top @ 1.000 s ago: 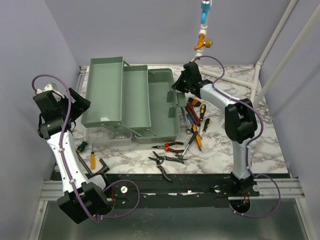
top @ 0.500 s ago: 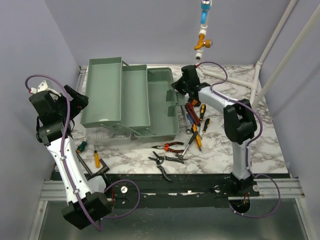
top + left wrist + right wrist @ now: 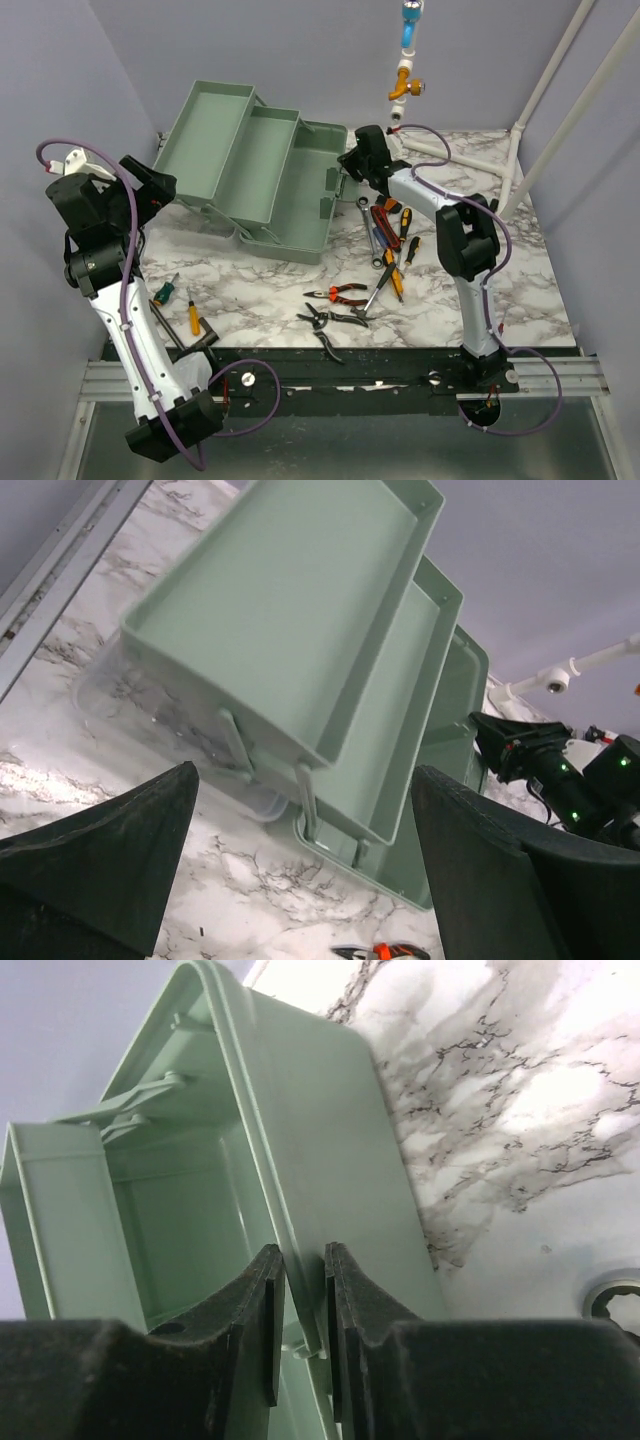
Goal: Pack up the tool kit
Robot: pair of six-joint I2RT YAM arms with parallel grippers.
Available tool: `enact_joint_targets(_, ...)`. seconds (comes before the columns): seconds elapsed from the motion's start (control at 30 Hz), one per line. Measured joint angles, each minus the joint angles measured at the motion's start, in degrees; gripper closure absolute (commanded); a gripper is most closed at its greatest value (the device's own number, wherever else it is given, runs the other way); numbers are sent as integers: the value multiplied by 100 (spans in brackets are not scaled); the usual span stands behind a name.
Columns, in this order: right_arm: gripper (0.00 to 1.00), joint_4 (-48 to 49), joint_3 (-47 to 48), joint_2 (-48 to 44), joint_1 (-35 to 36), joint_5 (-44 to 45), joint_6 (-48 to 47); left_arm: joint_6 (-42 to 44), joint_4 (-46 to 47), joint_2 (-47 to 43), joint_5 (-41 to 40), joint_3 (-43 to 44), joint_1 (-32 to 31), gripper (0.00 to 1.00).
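Note:
The green toolbox [image 3: 250, 170] stands open with its two stepped trays fanned out to the left, and it sits tilted and skewed on the marble table. My right gripper [image 3: 352, 165] is opening at the box's right wall rim; the right wrist view shows the pads on either side of the thin green wall [image 3: 330, 1140] at the gripper [image 3: 305, 1260]. My left gripper [image 3: 160, 195] is open and empty, held off the table to the left of the trays. In the left wrist view the box [image 3: 300, 610] lies beyond the gripper [image 3: 300, 780]. Loose tools lie in front of the box.
Red-handled pliers [image 3: 345, 293], black cutters [image 3: 330, 318], orange screwdrivers [image 3: 395, 275], a wrench [image 3: 368, 235] and red-handled tools [image 3: 385, 222] lie right of centre. A green screwdriver [image 3: 163, 292] and a yellow one [image 3: 193, 318] lie front left. A clear plastic tray [image 3: 120, 695] shows under the trays.
The toolbox has turned and tilted, its tray side swung back and to the left. My right gripper barely moved with the wall between its pads. My left arm rose.

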Motion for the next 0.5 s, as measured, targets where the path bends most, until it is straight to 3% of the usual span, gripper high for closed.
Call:
enact_joint_targets(0.1,64,149,-24,-13,-9,-2,-74,0,17,-129,107,-127,-79,10)
enact_joint_targets(0.17,56,225,-103,-107,-33,0,-219,0,15,-271,181,-247,-136,10)
enact_joint_targets(0.23,42,225,-166,-275,-55,7,-472,0,24,-511,260,-402,-221,10)
enact_joint_targets(0.33,32,179,-251,-680,-63,50,-955,39,72,-940,396,-695,-374,10)
enact_joint_targets(0.5,28,101,-1169,-2107,-81,247,-1766,68,389,-1770,557,-1508,-863,11)
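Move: The opened tool box's right rim is right between the right fingers, and the middle of its base tray is about 7 cm left, 7 cm back and 5 cm lower. From the same hand the wrench lies some 11 cm back and 5 cm right, the brush 4 cm back and 9 cm right, both about 8 cm down. From the high left hand, the pliers lie some 30 cm right, 5 cm back and 32 cm down; the base tray 26 cm right, 19 cm ahead. The tool box's right rim is let go: the right fingers, already parting, open wide and lift off it, first straight up, then also back and to the right, about 11 cm up in all, fingertips tipping up. Meanwhile the empty, open left hand swings some 8 cm right and 5 cm back, turning about 15 degrees clockwise, high over the table. ##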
